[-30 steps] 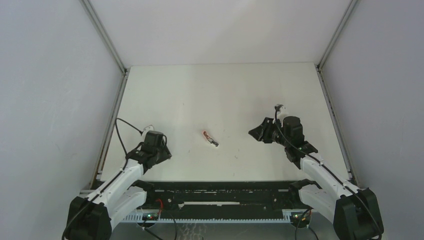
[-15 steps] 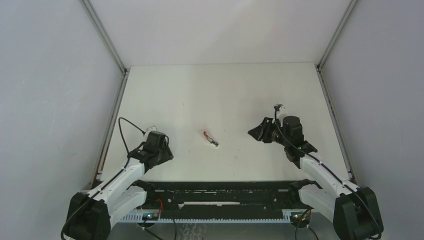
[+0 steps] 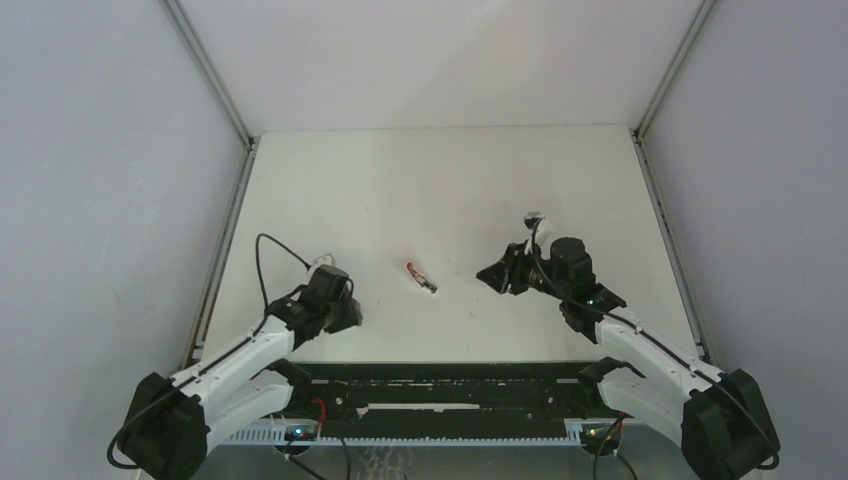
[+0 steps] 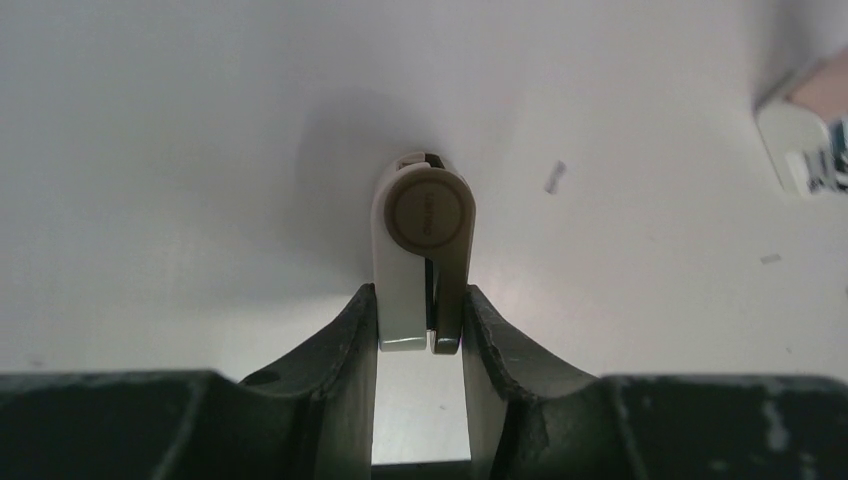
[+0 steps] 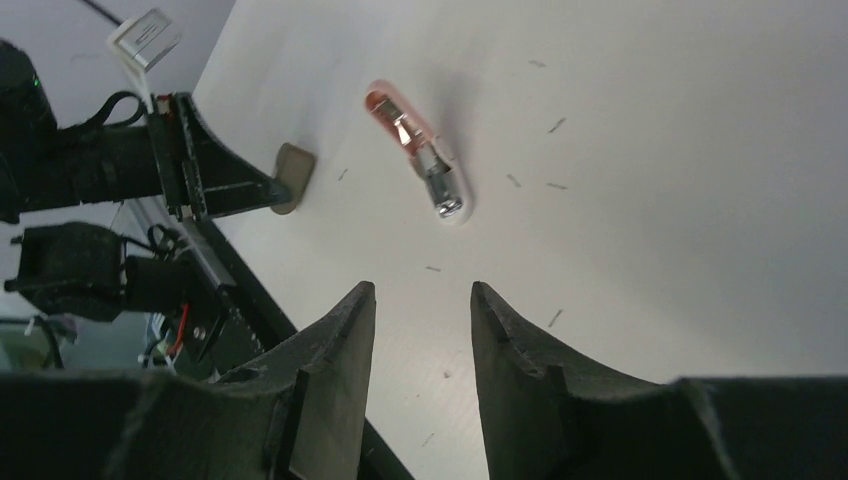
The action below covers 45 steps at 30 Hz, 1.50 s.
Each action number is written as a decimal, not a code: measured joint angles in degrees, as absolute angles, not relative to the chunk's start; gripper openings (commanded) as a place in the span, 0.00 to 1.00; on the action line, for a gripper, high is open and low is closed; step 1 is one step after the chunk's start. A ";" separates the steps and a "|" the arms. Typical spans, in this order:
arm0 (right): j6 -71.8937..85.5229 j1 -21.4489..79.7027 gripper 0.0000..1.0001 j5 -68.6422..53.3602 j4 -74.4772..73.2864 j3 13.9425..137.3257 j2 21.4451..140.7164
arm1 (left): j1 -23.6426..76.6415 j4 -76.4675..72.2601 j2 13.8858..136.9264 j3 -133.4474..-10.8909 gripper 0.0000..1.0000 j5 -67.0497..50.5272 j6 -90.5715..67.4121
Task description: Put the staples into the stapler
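The stapler (image 3: pixel 421 278) is small, pink-red and has a dark metallic end. It lies flat on the white table between the two arms and shows up close in the right wrist view (image 5: pixel 418 152). A corner of the stapler (image 4: pixel 805 140) also shows at the edge of the left wrist view. My left gripper (image 4: pixel 420 295) is shut on a small pale-and-tan tool with a round tan end that sticks out past the fingertips. This left gripper (image 3: pixel 350 312) sits left of the stapler. My right gripper (image 5: pixel 420 288) is open and empty, right of the stapler (image 3: pixel 490 275).
Several tiny loose staples (image 5: pixel 556 125) are scattered on the table around the stapler. The black base rail (image 3: pixel 430 385) runs along the near edge. Grey walls with metal posts (image 3: pixel 225 230) close in the table's left, right and back sides.
My left arm has moved right toward the stapler and its jaws have narrowed onto the tool. My right gripper has shifted left, closer to the stapler. The stapler has not moved.
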State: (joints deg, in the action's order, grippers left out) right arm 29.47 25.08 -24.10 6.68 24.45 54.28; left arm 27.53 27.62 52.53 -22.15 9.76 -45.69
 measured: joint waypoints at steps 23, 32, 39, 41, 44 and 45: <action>26.81 44.91 0.44 -8.51 6.52 24.45 55.94 | 54.24 24.47 69.95 -34.83 0.79 11.90 -59.83; 27.92 59.18 0.44 0.69 10.28 24.73 64.75 | 45.45 26.81 56.42 -33.61 0.85 15.22 -56.49; 28.58 67.61 0.41 7.55 10.24 31.97 79.09 | 35.64 26.89 45.58 -30.28 0.90 16.21 -50.63; 28.56 68.82 0.41 8.93 9.96 35.42 83.09 | 33.85 26.89 44.14 -29.93 0.91 16.03 -48.93; 28.47 69.82 0.39 10.28 9.39 39.09 87.09 | 31.46 26.72 42.96 -29.74 0.91 15.53 -46.65; 28.40 70.15 0.39 10.59 9.10 40.10 88.25 | 30.87 26.61 42.72 -29.74 0.91 15.11 -45.84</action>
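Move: The left fingers still hold the beige stapler low over the table; the bare spot for it lies about 12 cm to their right and 2 cm back. The open pink stapler stands roughly 14 cm to the left hand's right and 9 cm ahead. From the right hand, the beige stapler is some 29 cm left, 3 cm back and 11 cm below; the pink one is 14 cm left, 4 cm ahead and 12 cm below. Carry the beige stapler about 12 cm right and slightly back with the left gripper, keeping it low, then open the fingers to release it and withdraw up, left and forward, ending some 9 cm higher than at the start, fingers nearly wide. Meanwhile bring the right gripper left, back and down towards that stapler, its fingers staying part open, rolling it about 25 degrees. ##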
